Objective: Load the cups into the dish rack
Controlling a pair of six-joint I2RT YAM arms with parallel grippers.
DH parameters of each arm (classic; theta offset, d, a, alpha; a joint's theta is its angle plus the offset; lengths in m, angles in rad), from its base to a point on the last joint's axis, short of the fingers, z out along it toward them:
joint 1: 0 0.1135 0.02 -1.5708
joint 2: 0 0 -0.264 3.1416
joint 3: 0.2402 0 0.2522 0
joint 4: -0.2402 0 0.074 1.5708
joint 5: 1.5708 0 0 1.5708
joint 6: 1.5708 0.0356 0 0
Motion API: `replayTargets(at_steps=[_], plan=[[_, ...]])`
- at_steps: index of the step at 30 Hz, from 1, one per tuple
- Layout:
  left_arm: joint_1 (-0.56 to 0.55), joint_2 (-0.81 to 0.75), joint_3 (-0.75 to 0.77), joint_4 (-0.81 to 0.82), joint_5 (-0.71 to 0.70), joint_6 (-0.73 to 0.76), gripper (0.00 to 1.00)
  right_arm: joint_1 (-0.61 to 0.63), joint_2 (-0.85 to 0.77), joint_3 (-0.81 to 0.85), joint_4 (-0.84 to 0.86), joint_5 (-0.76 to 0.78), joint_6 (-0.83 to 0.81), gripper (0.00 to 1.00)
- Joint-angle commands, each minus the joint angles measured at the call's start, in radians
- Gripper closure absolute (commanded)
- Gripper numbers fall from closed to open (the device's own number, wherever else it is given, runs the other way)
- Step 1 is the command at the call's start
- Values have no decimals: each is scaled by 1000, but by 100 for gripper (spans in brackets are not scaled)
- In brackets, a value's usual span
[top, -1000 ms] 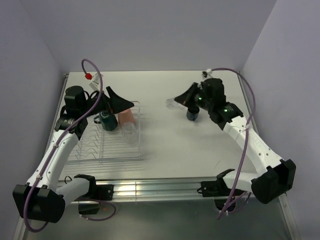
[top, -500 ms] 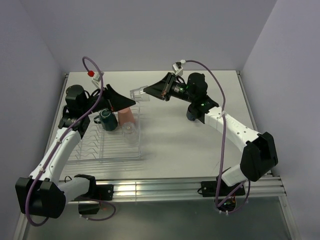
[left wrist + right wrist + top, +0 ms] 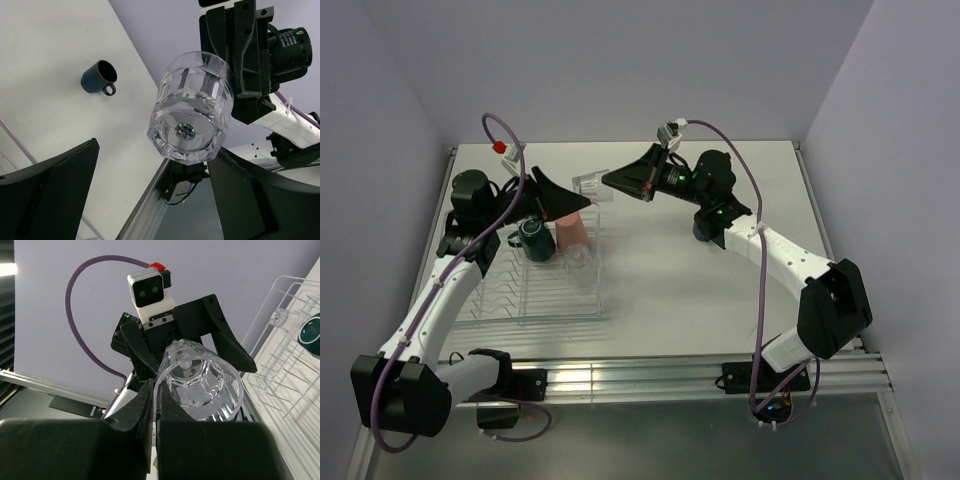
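Note:
My right gripper [image 3: 608, 182] is shut on the rim of a clear glass [image 3: 590, 186] and holds it in the air over the rack's far right corner. It pinches the rim in the right wrist view [image 3: 156, 407], where the glass [image 3: 200, 382] fills the middle. My left gripper [image 3: 566, 204] is open, and the glass [image 3: 192, 112] hangs just ahead of its spread jaws [image 3: 155, 200], untouched. The dish rack [image 3: 520, 315] holds the teal mug [image 3: 534, 240], the pink tumbler [image 3: 572, 234] and a clear glass [image 3: 578, 258]. The navy mug [image 3: 705, 229] stands on the table behind my right arm.
The navy mug [image 3: 99, 77] also shows in the left wrist view, upright on the white table. The rack's wires [image 3: 295, 340] and the teal mug [image 3: 312, 330] show at the right of the right wrist view. The table's metal front rail [image 3: 650, 375] runs along the near edge.
My right arm has swung left with the clear glass, from the table's middle to just in front of my left gripper. The left gripper stayed open over the rack.

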Motion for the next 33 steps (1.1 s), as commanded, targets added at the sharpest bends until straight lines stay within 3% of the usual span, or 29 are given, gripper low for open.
replayTargets(at_steps=[1,11,17,26,27,30,31,33], plan=[[6,-7,18,60,-5,-28,5,22,13,3,85,-42,21,100],[9,-27,16,75,-4,-39,6,44,51,17,85,-39,13,100],[9,-23,6,97,13,-54,13,45,61,17,103,-44,24,100],[9,-30,4,92,27,-53,51,48,107,12,198,-59,89,100],[9,-32,5,92,27,-54,62,50,110,10,205,-59,92,100],[9,-38,6,98,39,-65,81,53,114,10,194,-53,81,100],[9,-41,4,101,42,-71,95,51,111,12,182,-51,72,100],[9,-50,9,97,44,-73,100,53,104,20,124,-32,29,99]])
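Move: The clear glass, held by its rim in the right hand, has its middle about 4 cm to the right of the left hand's open fingers, 1 cm ahead and 3 cm above. From the right hand it is level forward, 3 cm left and 3 cm lower; the left gripper is 7 cm left, 1 cm back, 6 cm lower. Some 26 cm below the left hand in the rack: coral cup 10 cm ahead, 5 cm left; green mug 8 ahead, 13 left. Leftward and down, about 2.5 cm each way, the right hand feeds the base end of the clear glass into the open left gripper, its own fingers staying shut on the rim. The left hand rises about 1.5 cm to meet it, then closes from wide open to a little over half, its two fingers stopping against the sides of the glass near the base and pinching it. ##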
